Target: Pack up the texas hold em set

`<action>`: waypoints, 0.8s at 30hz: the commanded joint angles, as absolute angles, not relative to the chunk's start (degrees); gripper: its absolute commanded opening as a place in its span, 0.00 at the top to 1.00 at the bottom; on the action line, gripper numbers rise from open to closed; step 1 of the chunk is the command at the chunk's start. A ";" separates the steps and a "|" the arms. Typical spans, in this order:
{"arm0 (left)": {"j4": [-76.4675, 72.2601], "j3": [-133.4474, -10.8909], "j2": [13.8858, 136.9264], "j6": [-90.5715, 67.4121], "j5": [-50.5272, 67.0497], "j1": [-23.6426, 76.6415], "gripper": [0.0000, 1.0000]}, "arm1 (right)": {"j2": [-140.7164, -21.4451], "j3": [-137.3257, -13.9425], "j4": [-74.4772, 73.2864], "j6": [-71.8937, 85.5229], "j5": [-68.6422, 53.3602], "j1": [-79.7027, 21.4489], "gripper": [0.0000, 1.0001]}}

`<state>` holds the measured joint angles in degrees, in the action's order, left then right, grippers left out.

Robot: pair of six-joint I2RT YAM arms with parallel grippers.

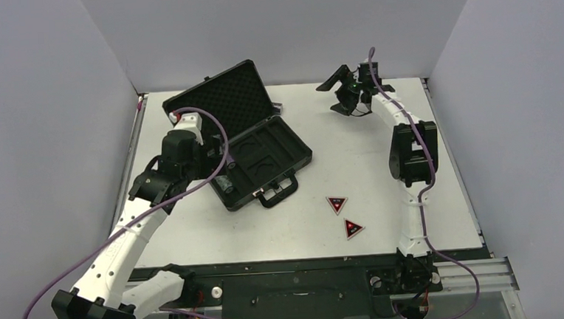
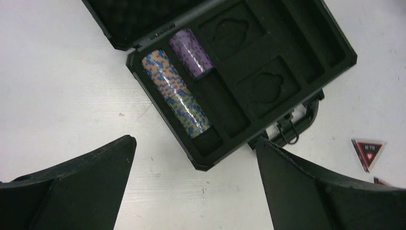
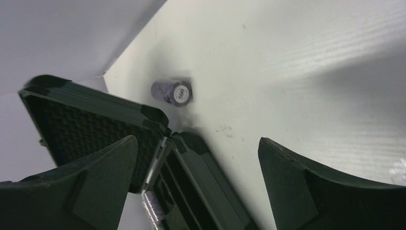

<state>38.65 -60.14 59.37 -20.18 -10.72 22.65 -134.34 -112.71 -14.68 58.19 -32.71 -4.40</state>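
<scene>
The black briefcase (image 1: 302, 157) lies open left of centre, its foam lid (image 1: 225, 95) standing up. In the left wrist view a blue-and-orange chip stack (image 2: 176, 93) and a purple one (image 2: 191, 51) lie in slots of the briefcase (image 2: 287, 48). Another purple chip stack (image 3: 172, 92) lies on the table behind the case (image 3: 215, 187), also in the top view (image 1: 277, 106). Two red-and-black triangular tokens (image 1: 336, 203) (image 1: 353, 228) rest in front. My left gripper (image 2: 193, 139) (image 1: 204, 171) hangs open over the case's near-left corner. My right gripper (image 3: 195, 140) (image 1: 338, 93) is open and empty near the back wall.
The briefcase handle (image 1: 277, 193) points toward the near edge, with latches beside it. Grey walls enclose the table on three sides; the back wall runs just behind the lid. One token (image 2: 367, 152) shows right of the handle in the left wrist view.
</scene>
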 commanded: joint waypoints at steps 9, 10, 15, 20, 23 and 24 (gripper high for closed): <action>28.68 -68.86 67.57 -22.72 -20.09 22.27 0.03 | -131.81 -122.45 -30.20 45.46 -18.89 -10.76 0.08; 28.31 -69.19 68.55 -22.87 -20.11 22.30 0.03 | -132.35 -123.03 -28.95 46.55 -18.57 -10.78 0.08; 26.37 -68.70 68.87 -24.36 -18.36 22.50 0.03 | -136.97 -119.28 -13.67 68.44 -24.44 -11.38 0.08; 26.42 -65.02 66.70 -24.83 -17.56 22.58 0.03 | -142.96 -123.12 -2.02 89.20 -25.31 -14.57 0.08; 26.96 -63.31 65.30 -25.93 -17.13 22.57 0.03 | -146.85 -124.77 3.37 98.81 -23.25 -16.53 0.08; 27.33 -62.63 65.08 -26.19 -17.07 22.58 0.03 | -147.34 -124.83 3.62 103.08 -22.70 -17.05 0.08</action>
<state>29.26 -64.27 67.64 -24.32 -17.96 22.44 -145.43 -121.45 -6.02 83.72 -23.97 -13.74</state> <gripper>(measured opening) 0.968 0.923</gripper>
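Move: Out to the right hand's left, the purple chip stack lies on the table some 15 cm left and 4 cm ahead of the fingers, about 9 cm below them. The case's right hinge corner is roughly 16 cm left, level fore-and-aft and 8 cm lower; the tray's middle lies about 20 cm left, 14 cm back and 9 cm down. From the left hand, the stack is around 34 cm ahead, 19 cm right and 18 cm below. Swinging left towards the purple chip stack, the open, empty right hand first draws back about 3 cm, then rises while curving left and forward, and finally dips; the net reach is some 9 cm left, with the wrist rolling right side up, then back past its start. The left hand, also wide open, glides about 6 cm forward high over the case, rising slightly and turning a little counter-clockwise. ##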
